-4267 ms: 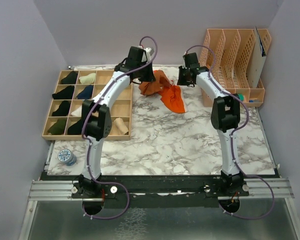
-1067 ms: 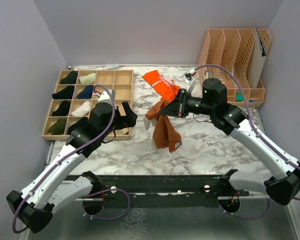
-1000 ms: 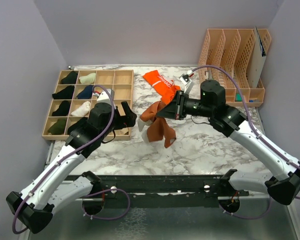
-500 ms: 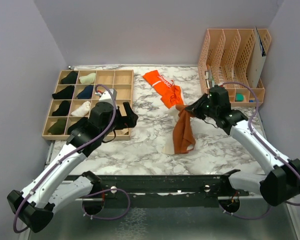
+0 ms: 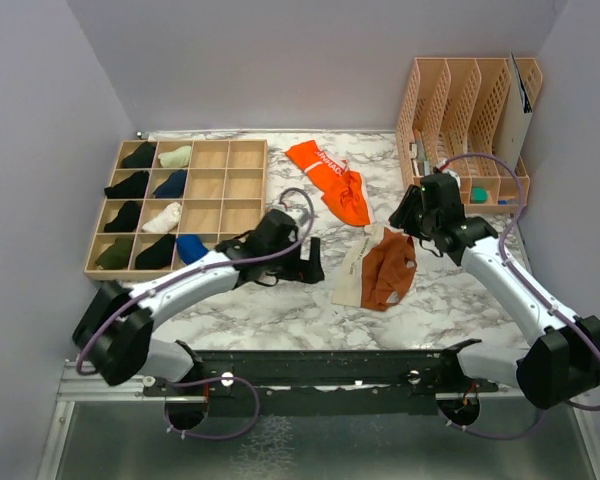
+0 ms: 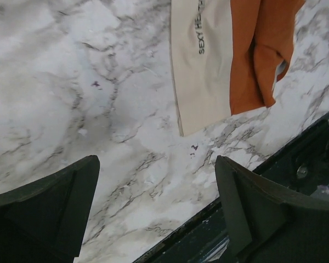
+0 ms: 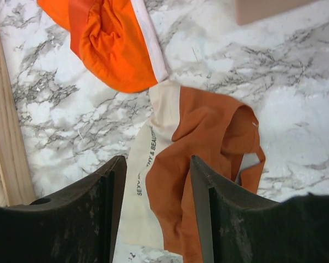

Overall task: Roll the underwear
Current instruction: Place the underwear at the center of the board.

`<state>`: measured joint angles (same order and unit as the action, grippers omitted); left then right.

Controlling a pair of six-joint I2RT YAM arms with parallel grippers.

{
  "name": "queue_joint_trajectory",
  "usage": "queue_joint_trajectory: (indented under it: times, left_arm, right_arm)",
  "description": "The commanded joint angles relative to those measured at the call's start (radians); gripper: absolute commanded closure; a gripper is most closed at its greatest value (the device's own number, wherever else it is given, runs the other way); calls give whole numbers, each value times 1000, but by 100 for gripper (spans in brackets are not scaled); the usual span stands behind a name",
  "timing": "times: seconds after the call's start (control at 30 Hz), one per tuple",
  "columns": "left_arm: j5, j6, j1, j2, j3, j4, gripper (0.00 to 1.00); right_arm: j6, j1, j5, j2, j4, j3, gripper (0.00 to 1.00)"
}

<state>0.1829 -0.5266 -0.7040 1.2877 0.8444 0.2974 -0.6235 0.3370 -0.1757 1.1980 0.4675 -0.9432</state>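
The rust-brown underwear (image 5: 388,270) lies spread on the marble table, its cream lettered waistband (image 5: 351,277) on its left side. The bright orange underwear (image 5: 332,180) lies crumpled behind it. My left gripper (image 5: 315,268) is open and empty, low over the table just left of the waistband. In the left wrist view the gripper (image 6: 153,213) has the waistband (image 6: 203,60) ahead of it. My right gripper (image 5: 405,215) is open and empty above the rust-brown underwear's far end. The right wrist view shows its fingers (image 7: 156,213) apart over the rust-brown cloth (image 7: 208,142), with the orange underwear (image 7: 109,38) beyond.
A wooden compartment tray (image 5: 212,186) with small dark, cream and blue fabric bundles stands at the left. Peach file racks (image 5: 470,110) stand at the back right. The table's black front rail (image 5: 330,355) runs close below the rust-brown underwear.
My right gripper carried the hanging rust-brown underwear rightward, laid it on the table and let go. My left arm swung in from the tray toward the waistband.
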Motion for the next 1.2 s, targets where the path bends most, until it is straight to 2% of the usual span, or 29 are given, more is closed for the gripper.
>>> queue_joint_trajectory:
  times: [0.0, 0.13, 0.3, 0.37, 0.53, 0.73, 0.8, 1.0, 1.07, 1.17]
  left_arm:
    - [-79, -63, -147, 215, 107, -41, 11]
    - [-131, -84, -209, 351, 187, -35, 18]
    - [-218, -57, -274, 535, 385, 121, 20]
    - [-237, -65, -283, 592, 431, 160, 30]
    - [-282, -62, -312, 623, 457, 205, 32]
    - [-319, -69, -325, 610, 420, 227, 31]
    - [-312, -60, -332, 620, 414, 227, 34]
    - [-361, -33, -402, 661, 420, 237, 58]
    - [-368, -33, -413, 680, 415, 246, 70]
    - [-393, -26, -414, 682, 403, 261, 96]
  right_arm:
    - [101, -12, 13, 61, 52, -48, 45]
    - [95, -14, 19, 30, 25, -34, 45]
    - [97, -15, -33, 1, 47, -56, 45]
    - [101, -15, -48, -6, 52, -63, 44]
    - [106, -15, -63, -23, 64, -65, 44]
    - [91, -15, -70, -37, 56, -37, 43]
    - [86, -15, -70, -39, 56, -27, 43]
    - [89, -16, -77, -39, 46, -11, 42]
    - [95, -17, -80, -32, 43, -11, 42]
    - [111, -34, -59, -12, 35, -19, 41]
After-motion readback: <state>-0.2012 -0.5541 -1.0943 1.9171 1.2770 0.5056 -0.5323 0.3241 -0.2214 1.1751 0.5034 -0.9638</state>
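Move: Right of the left hand and about 11 cm below lies the underwear, its middle some 16 cm to the right and 4 cm farther out; its cream near-left corner is closer, roughly 8 cm right and 3 cm back. The orange cloth's middle is about 23 cm ahead and 7 cm right, and the sock box some 30 cm left and 18 cm ahead. From the right hand the underwear lies about 6 cm back, 7 cm left and 15 cm below. Swooping down and to its right, about 10 cm each way, the left hand drops onto the underwear's cream near-left corner, swings slightly too far right and eases back some 2 cm leftward, ending a little nearer the base. Its fingers tip about 30 degrees steeper towards the table and close from wide open to nearly shut, pinching the edge beside that corner. ##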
